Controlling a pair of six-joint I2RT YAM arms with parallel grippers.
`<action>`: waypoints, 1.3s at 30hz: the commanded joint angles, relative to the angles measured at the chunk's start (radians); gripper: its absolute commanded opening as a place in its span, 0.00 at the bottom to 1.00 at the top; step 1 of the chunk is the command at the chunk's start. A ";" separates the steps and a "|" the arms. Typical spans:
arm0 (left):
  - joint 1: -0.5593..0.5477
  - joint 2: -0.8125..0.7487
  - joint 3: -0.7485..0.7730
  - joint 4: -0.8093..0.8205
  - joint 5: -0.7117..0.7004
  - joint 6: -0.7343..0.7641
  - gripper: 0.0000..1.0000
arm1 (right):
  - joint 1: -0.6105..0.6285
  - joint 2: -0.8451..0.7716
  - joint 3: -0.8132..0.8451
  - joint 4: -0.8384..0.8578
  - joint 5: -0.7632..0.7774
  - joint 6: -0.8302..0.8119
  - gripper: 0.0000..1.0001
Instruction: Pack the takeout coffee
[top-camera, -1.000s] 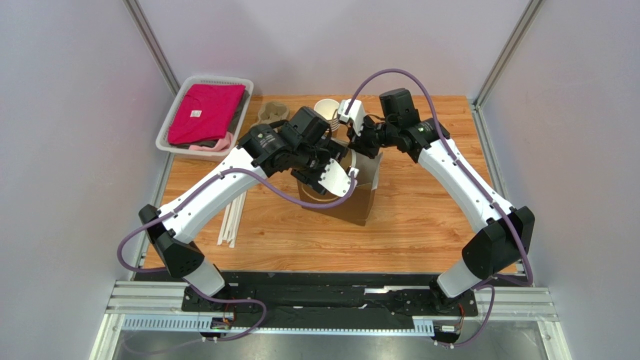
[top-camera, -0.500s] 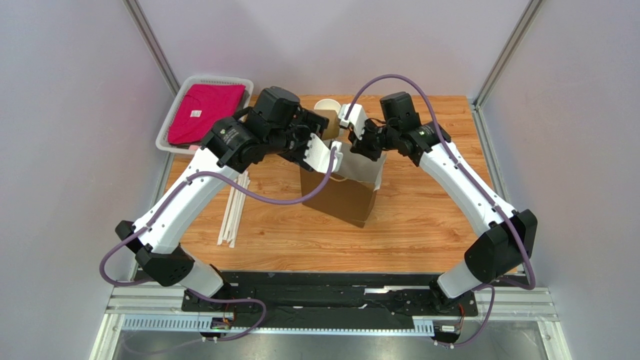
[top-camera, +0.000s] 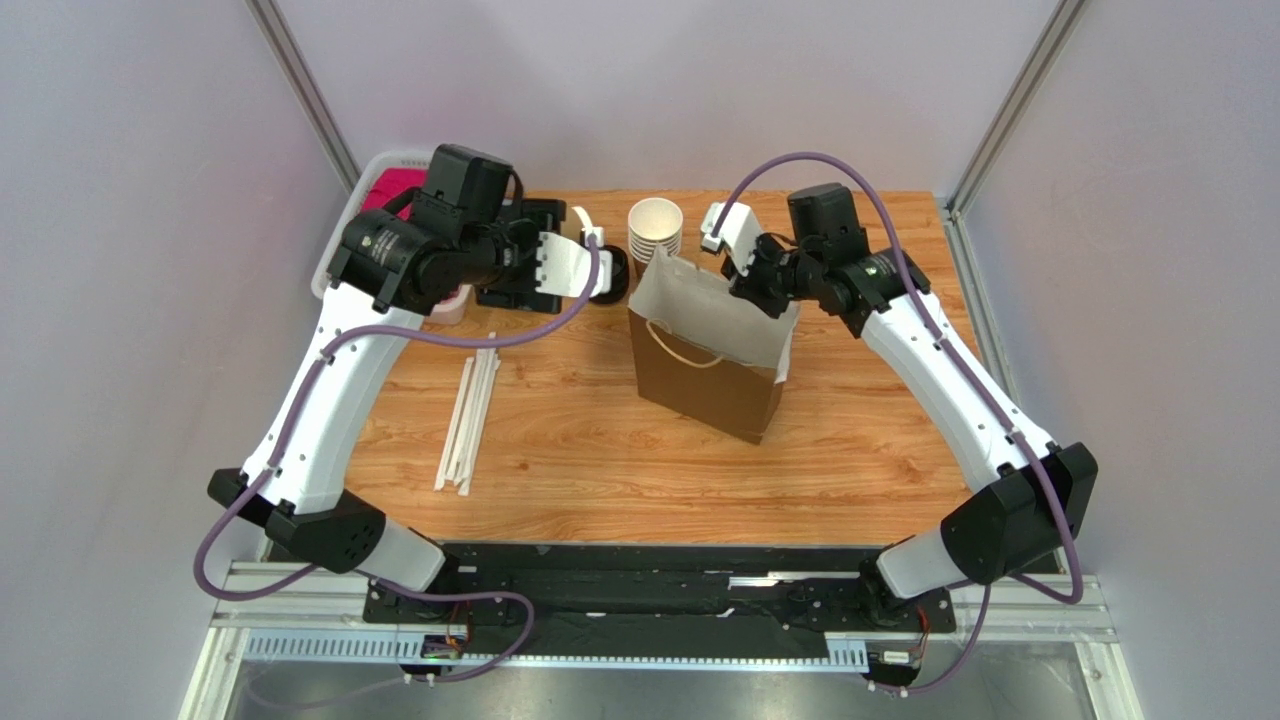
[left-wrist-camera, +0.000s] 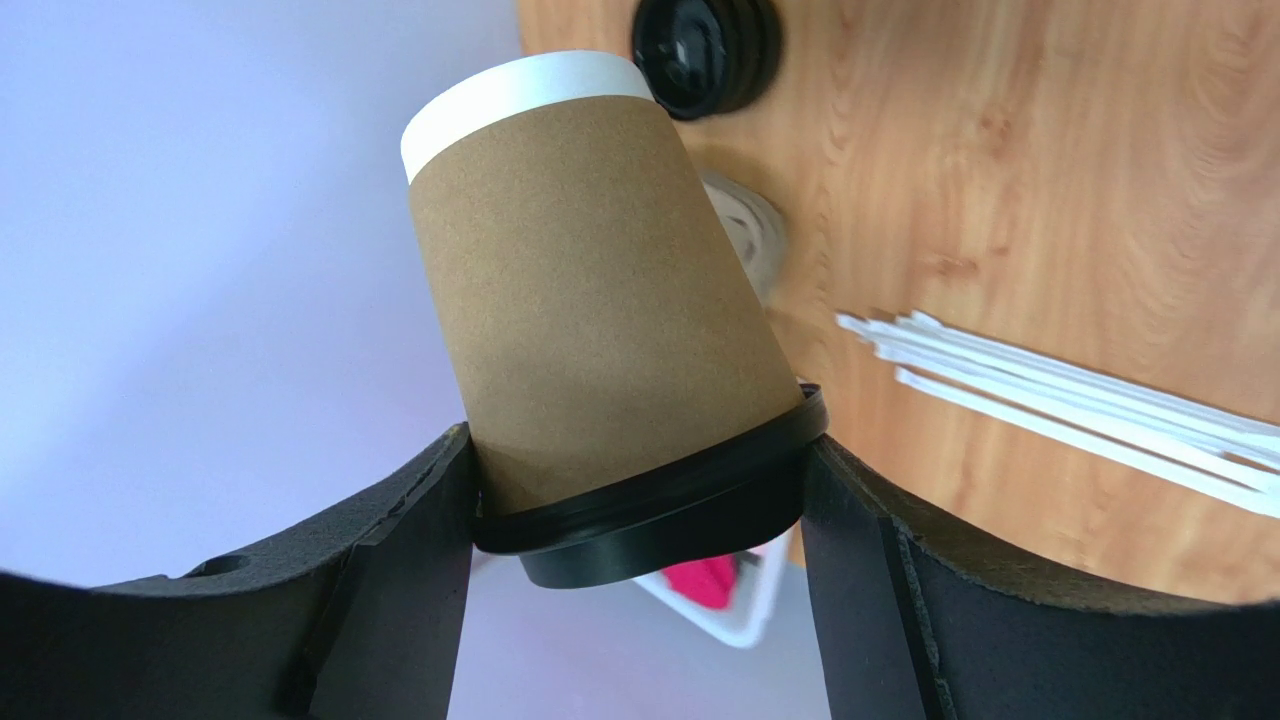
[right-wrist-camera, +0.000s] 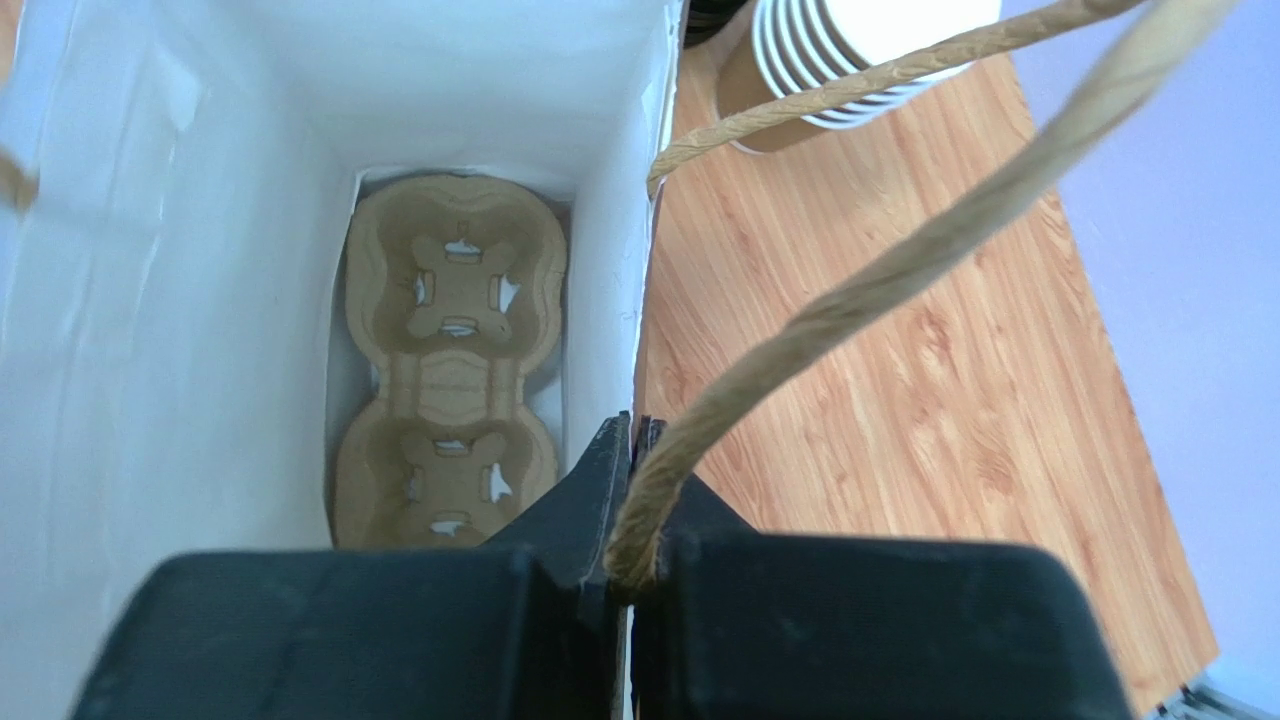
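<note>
The takeout coffee (left-wrist-camera: 601, 330), a brown paper cup with a black lid, is tipped over in my left gripper (left-wrist-camera: 639, 503), which is shut on it at the lid rim. Its white base points away from the wrist. In the top view my left gripper (top-camera: 579, 270) hovers at the back left of the table, beside the brown paper bag (top-camera: 714, 360). My right gripper (right-wrist-camera: 631, 435) is shut on the bag's rim and twine handle (right-wrist-camera: 842, 285), holding the mouth wide. A cardboard cup carrier (right-wrist-camera: 448, 360) lies on the bag's floor.
A stack of lidless cups (top-camera: 655, 228) stands behind the bag. A pile of black lids (left-wrist-camera: 706, 53) sits under my left gripper. White straws (top-camera: 469, 420) lie to the front left. A basket with pink cloth (top-camera: 394, 192) is in the back left corner.
My left arm has swung from over the bag to the back left, still closed on the cup. The bag now stands more upright and a little further right with the right gripper.
</note>
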 joint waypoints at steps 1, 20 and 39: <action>0.061 0.020 0.018 -0.358 0.090 -0.098 0.24 | -0.028 -0.058 -0.001 -0.001 0.041 -0.031 0.00; 0.086 0.197 -0.407 -0.418 0.112 -0.293 0.22 | -0.053 -0.130 -0.074 -0.010 0.043 -0.022 0.00; -0.002 0.313 -0.431 -0.421 -0.390 -0.100 0.23 | -0.054 -0.158 -0.129 -0.004 0.042 0.003 0.00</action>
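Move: The straws, which the lidded cup in the left hand is brought down towards, have their middle about 11 cm to that hand's left, 4 cm back and 36 cm below. The bag stands some 18 cm to this hand's right, level ahead, its middle 25 cm lower; the black lid stack is about 15 cm ahead, 5 cm right, 33 cm down. From the right hand on its far rim, the bag's middle is some 4 cm back, 3 cm left, 13 cm below; the cup stack is 16 cm ahead, 8 cm left, 17 cm below. The lidded cup, still pinched at its lid, is swept about 25 cm down in the left hand, drifting some 7 cm left towards the straws; the hand tips and rolls until its fingers point nearly straight down, and its descent ends in a slight rise. The bag's rim stays pinched in the shut right fingers, which draw it about 4 cm right, then slightly back. ##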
